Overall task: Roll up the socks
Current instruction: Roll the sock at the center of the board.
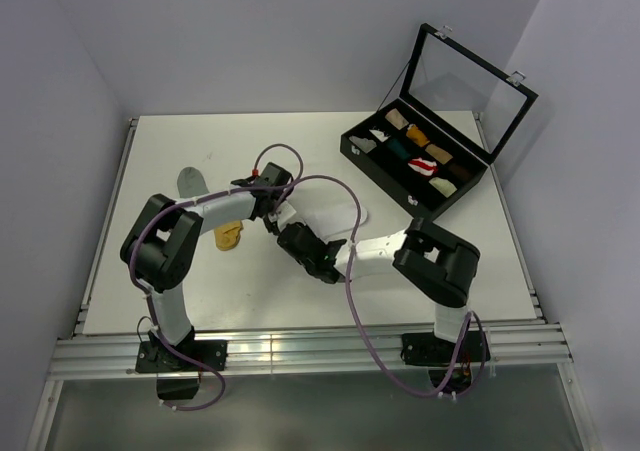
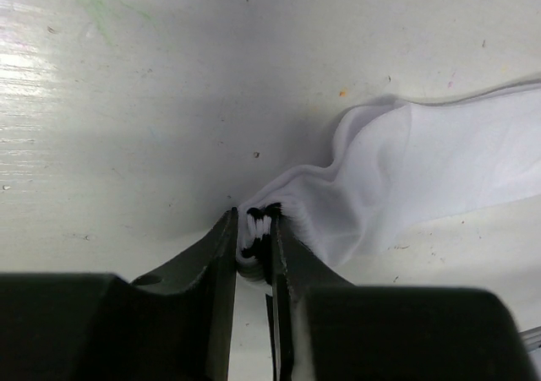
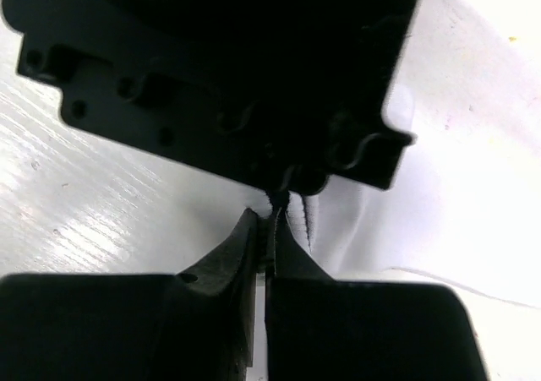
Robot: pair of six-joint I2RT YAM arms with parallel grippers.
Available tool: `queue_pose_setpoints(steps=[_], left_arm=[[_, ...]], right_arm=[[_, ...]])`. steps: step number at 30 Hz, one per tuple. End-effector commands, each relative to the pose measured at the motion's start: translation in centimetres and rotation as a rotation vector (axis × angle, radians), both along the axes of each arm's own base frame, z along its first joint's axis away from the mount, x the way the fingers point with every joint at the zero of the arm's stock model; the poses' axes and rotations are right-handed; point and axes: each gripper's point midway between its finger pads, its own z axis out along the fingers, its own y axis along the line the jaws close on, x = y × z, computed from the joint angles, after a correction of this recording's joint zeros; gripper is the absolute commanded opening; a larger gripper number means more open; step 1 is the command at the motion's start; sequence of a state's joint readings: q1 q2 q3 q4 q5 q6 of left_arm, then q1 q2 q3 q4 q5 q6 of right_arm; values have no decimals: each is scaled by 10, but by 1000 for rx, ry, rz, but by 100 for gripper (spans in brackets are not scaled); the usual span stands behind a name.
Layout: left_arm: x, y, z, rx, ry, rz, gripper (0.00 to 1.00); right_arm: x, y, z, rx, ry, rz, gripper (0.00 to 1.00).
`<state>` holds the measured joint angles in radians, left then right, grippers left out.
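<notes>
The long white sock point(image 1: 338, 216) lies flat mid-table, its black-striped cuff toward the left. My left gripper point(image 1: 274, 209) is shut on that bunched striped cuff point(image 2: 256, 231), and the rest of the white sock point(image 2: 423, 166) trails off to the right. My right gripper point(image 1: 297, 238) sits just in front of the left one. Its jaws point(image 3: 270, 220) are pinched shut on the cuff's edge, right under the left gripper's black body point(image 3: 228, 77). The white sock point(image 3: 456, 195) spreads to the right there. A grey sock point(image 1: 192, 182) and a mustard-yellow sock point(image 1: 231, 235) lie left of the grippers.
A black compartmented case point(image 1: 372, 164) with its glass lid point(image 1: 468, 86) raised stands at the back right, with small fabric rolls inside. Grey walls close in on the white table point(image 1: 180, 301) on the left, back and right.
</notes>
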<state>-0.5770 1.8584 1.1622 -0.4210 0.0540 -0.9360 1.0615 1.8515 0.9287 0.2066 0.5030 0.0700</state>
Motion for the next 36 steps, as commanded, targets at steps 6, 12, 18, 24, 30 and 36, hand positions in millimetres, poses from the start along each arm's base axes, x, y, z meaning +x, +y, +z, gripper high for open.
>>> queue_pose_setpoints(steps=[6, 12, 18, 24, 30, 36], left_arm=[[-12, 17, 8, 36, -7, 43, 48], [-6, 23, 33, -34, -90, 145, 64], [-5, 30, 45, -81, -147, 229, 64], [-6, 27, 52, -161, -191, 261, 68], [-8, 16, 46, -201, -171, 236, 68], [-5, 5, 40, -217, -178, 228, 68]], right_arm=[[-36, -17, -40, 177, 372, 104, 0], [-46, -5, -20, 442, 577, 205, 0], [-43, -12, -14, 681, 774, 178, 0], [-34, -27, -23, 848, 930, 83, 0], [-30, -40, -35, 941, 1042, -34, 0], [-30, -44, -49, 936, 1099, -106, 0]])
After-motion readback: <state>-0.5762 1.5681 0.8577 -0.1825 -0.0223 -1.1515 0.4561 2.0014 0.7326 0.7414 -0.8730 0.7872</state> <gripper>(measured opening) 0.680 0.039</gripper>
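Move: My left hand and right hand are both shut on the sock's striped cuff roll. Its middle is about 1 cm back of my left hand point and roughly 1 cm ahead and 1 cm left of my right. From my left hand, the sock's flat foot is some 4 cm ahead and 11 cm right, the mustard sock about 12 cm left and 1 cm ahead, and the grey sock 19 cm left and 8 cm ahead, all close to fingertip height. I keep my right fingers pinched on the near end of the roll and turn that wrist over by nearly 80 degrees, the hand's left side rising, until the fingers point left and slightly down, easing about 3 cm right towards the sock's foot. Meanwhile my left fingers open wide and let go, backing off left and up by some 3 cm, then coming partway back right. ##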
